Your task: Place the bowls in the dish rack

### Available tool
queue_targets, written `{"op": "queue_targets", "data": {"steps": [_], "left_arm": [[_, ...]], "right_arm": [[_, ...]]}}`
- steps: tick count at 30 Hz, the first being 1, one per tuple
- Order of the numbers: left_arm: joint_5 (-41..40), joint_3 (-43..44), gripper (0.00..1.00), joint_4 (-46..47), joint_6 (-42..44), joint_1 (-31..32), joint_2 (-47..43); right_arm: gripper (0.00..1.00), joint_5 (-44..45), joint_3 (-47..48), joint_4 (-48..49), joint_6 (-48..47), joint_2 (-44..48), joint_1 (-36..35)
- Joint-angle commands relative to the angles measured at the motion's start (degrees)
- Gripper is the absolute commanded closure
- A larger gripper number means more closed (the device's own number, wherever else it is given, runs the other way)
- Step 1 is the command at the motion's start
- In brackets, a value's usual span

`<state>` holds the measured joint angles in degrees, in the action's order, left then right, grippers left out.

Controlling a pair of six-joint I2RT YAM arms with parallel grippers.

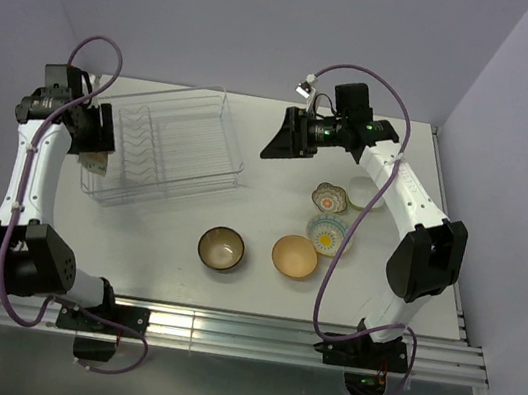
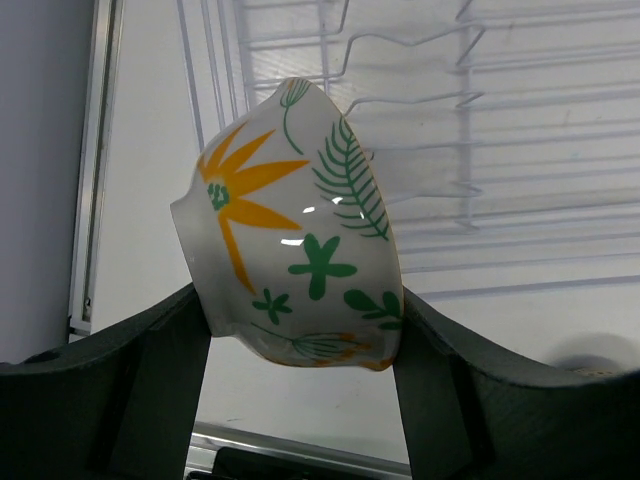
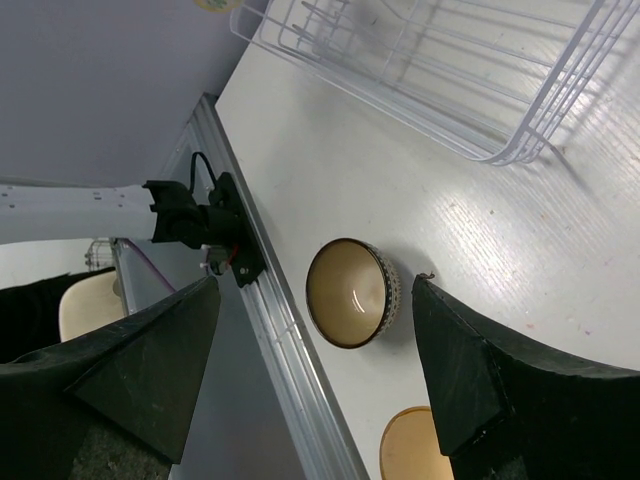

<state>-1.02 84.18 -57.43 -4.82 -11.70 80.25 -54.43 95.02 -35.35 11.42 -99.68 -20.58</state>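
Observation:
My left gripper [image 1: 96,151] [image 2: 300,345] is shut on a white bowl with orange flowers [image 2: 290,230] [image 1: 96,163], held tilted on its side over the left end of the dish rack [image 1: 171,147] [image 2: 470,150]. My right gripper [image 1: 275,143] [image 3: 318,292] hangs open and empty, high above the table to the right of the rack [image 3: 450,70]. On the table sit a dark brown bowl [image 1: 221,248] [image 3: 352,292], a tan-orange bowl [image 1: 295,256] [image 3: 412,452], a blue-green patterned bowl [image 1: 327,234] and a small scalloped bowl [image 1: 328,198].
A pale bowl [image 1: 367,196] lies partly hidden under the right arm's forearm [image 1: 406,196]. Walls close off the table at the back and both sides. A metal rail [image 1: 222,327] runs along the near edge.

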Motion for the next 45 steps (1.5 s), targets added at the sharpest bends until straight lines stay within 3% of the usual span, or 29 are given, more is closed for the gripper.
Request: {"op": "queue_targets", "data": {"steps": [1, 16, 39, 45], "left_arm": [[-2.2, -2.5, 1.00, 2.5, 2.7, -0.1, 0.5], [-6.6, -7.5, 1.00, 7.6, 2.6, 1.6, 4.7], [-16.4, -5.7, 1.00, 8.8, 1.0, 4.4, 13.7], [-14.8, -5.0, 0.94, 8.9, 0.2, 4.5, 15.5]], "right_arm": [[0.16, -0.5, -0.5, 0.2, -1.0, 2.6, 0.5], [0.18, -0.7, -1.6, -0.3, -2.1, 2.2, 0.5], [0.20, 0.2, -2.5, -1.3, -3.9, 1.2, 0.5], [0.19, 0.3, -3.0, -1.1, -4.0, 1.4, 0.6]]}}
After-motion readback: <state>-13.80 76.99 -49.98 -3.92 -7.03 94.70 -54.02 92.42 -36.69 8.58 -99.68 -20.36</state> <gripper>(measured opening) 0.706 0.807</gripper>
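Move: My left hand already pinches the flowered bowl. The near-left corner of the dish rack, where the bowl is going, lies about 16 cm below this hand, some 3 cm ahead and neither left nor right. The rack's wavy tines stand about 11 cm ahead and 6 cm to the right of the hand; the brown bowl sits roughly 10 cm back and 29 cm to its right. From my right hand that corner is about 36 cm to the left, level fore and aft, and 21 cm down. I lower the bowl with my left hand into the rack's near-left corner, inside the rim and beside the wavy wires, going down about 11 cm, quickly at first and then more slowly. As it sinks, the wrist tips the fingers some 15 degrees further towards straight down and rolls the hand's left side up slightly, while the fingers keep their hold. ##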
